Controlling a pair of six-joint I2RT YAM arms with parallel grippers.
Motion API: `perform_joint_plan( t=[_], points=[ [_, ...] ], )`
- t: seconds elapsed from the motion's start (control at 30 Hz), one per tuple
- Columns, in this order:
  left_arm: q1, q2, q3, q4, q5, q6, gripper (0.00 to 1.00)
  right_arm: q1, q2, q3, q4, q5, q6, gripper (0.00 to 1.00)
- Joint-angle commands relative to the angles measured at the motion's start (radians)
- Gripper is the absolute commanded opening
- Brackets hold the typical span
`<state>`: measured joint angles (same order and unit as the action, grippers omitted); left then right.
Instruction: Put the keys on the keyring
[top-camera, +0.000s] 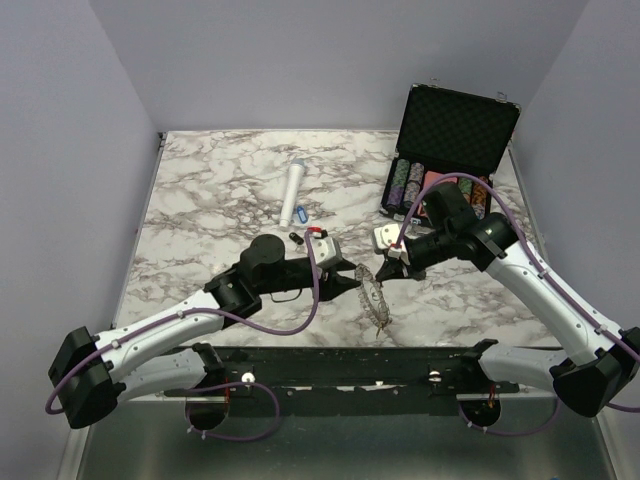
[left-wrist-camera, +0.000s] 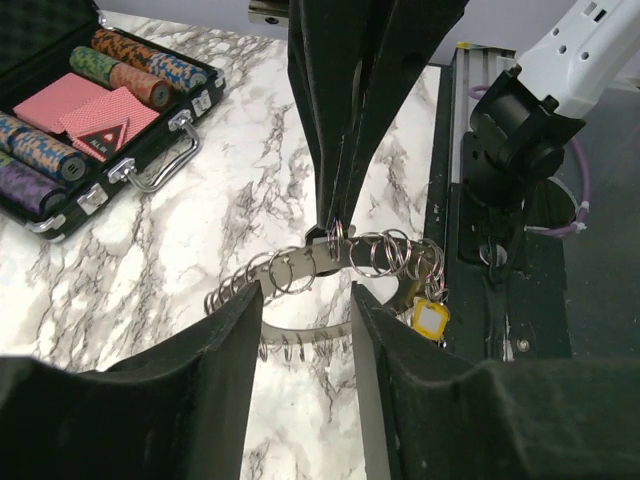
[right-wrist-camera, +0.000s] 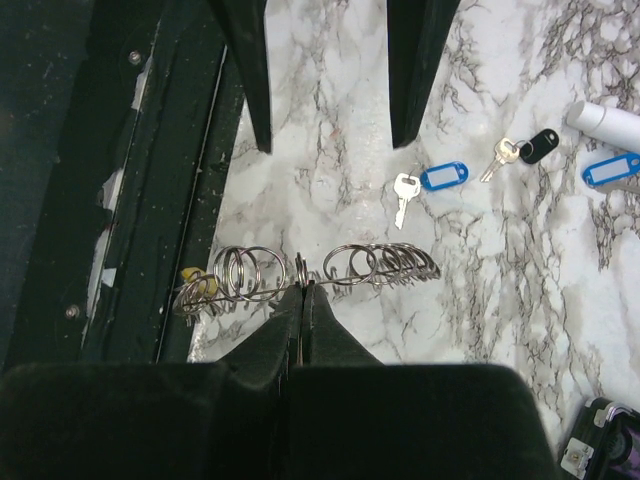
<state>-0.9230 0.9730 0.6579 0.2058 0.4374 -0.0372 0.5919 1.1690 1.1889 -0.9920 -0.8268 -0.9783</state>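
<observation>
The keyring (left-wrist-camera: 300, 331) is a flat grey toothed band hung with several small split rings. It is held on edge well above the marble near the table's front. My right gripper (right-wrist-camera: 303, 288) is shut on its upper rim, its fingers (left-wrist-camera: 340, 150) reaching down in the left wrist view. A yellow-tagged key (left-wrist-camera: 432, 320) hangs on the ring. My left gripper (left-wrist-camera: 305, 290) is open and faces the ring without touching it. Loose on the marble lie a blue-tagged key (right-wrist-camera: 443, 177), a black-tagged key (right-wrist-camera: 540, 145) and another blue tag (right-wrist-camera: 610, 168).
A white cylinder (top-camera: 292, 193) lies mid-table by the loose keys. An open black case (top-camera: 450, 150) of poker chips and cards stands at the back right. The arms' black mounting rail (top-camera: 350, 365) runs along the near edge, just in front of the keyring.
</observation>
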Motion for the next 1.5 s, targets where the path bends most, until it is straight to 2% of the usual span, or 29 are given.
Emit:
perform_joint_plan(
  t=[0.0, 0.17, 0.37, 0.8, 1.27, 1.37, 1.47],
  points=[
    [0.0, 0.075, 0.057, 0.105, 0.104, 0.008, 0.46, 0.003, -0.009, 0.015, -0.014, -0.005, -0.017, 0.0],
    [-0.01, 0.113, 0.055, 0.181, 0.145, -0.024, 0.42, 0.003, -0.014, 0.003, -0.004, -0.008, -0.002, 0.0],
    [-0.033, 0.151, 0.059, 0.196, 0.129, -0.038, 0.4, 0.003, -0.02, -0.011, 0.012, -0.02, 0.023, 0.0],
    [-0.046, 0.179, 0.086, 0.106, 0.035, 0.019, 0.3, 0.003, -0.02, -0.012, 0.03, -0.037, 0.056, 0.0],
    [-0.046, 0.205, 0.091, 0.081, 0.029, 0.023, 0.29, 0.003, -0.02, -0.008, 0.041, -0.047, 0.082, 0.0],
    [-0.046, 0.21, 0.098, 0.081, 0.034, 0.023, 0.22, 0.003, -0.019, -0.014, 0.042, -0.051, 0.086, 0.0],
    [-0.046, 0.216, 0.109, 0.064, 0.047, 0.028, 0.08, 0.003, -0.023, -0.017, 0.042, -0.052, 0.087, 0.0]
  ],
)
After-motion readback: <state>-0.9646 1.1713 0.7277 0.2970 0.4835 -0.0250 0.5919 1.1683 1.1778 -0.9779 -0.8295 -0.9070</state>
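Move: The small ring in the shut right fingertips, on the keyring's rim, lies about 4 cm to the left hand's right, level with it front to back and some 1 cm lower; it is right at the right hand's own point. The keyring hangs under it, its middle around 4 cm back, 4 cm right and 6 cm below the left hand. On the table the blue-tagged key lies roughly 7 cm left, 1 cm back and 20 cm below the left hand. The left hand, its fingers half open and pointing to the robot's right, travels about 4 cm to the right towards the small ring at the right fingertips, most of it early, swinging back about 1 cm and forward again on the way, then sinks about 1.5 cm overall while its fingers narrow until the tips come in on either side of that ring and seem to pinch it. The right hand stays in place and keeps its shut grip on the ring, tilting by only a few degrees, so that the left comes up to it tip to tip. ##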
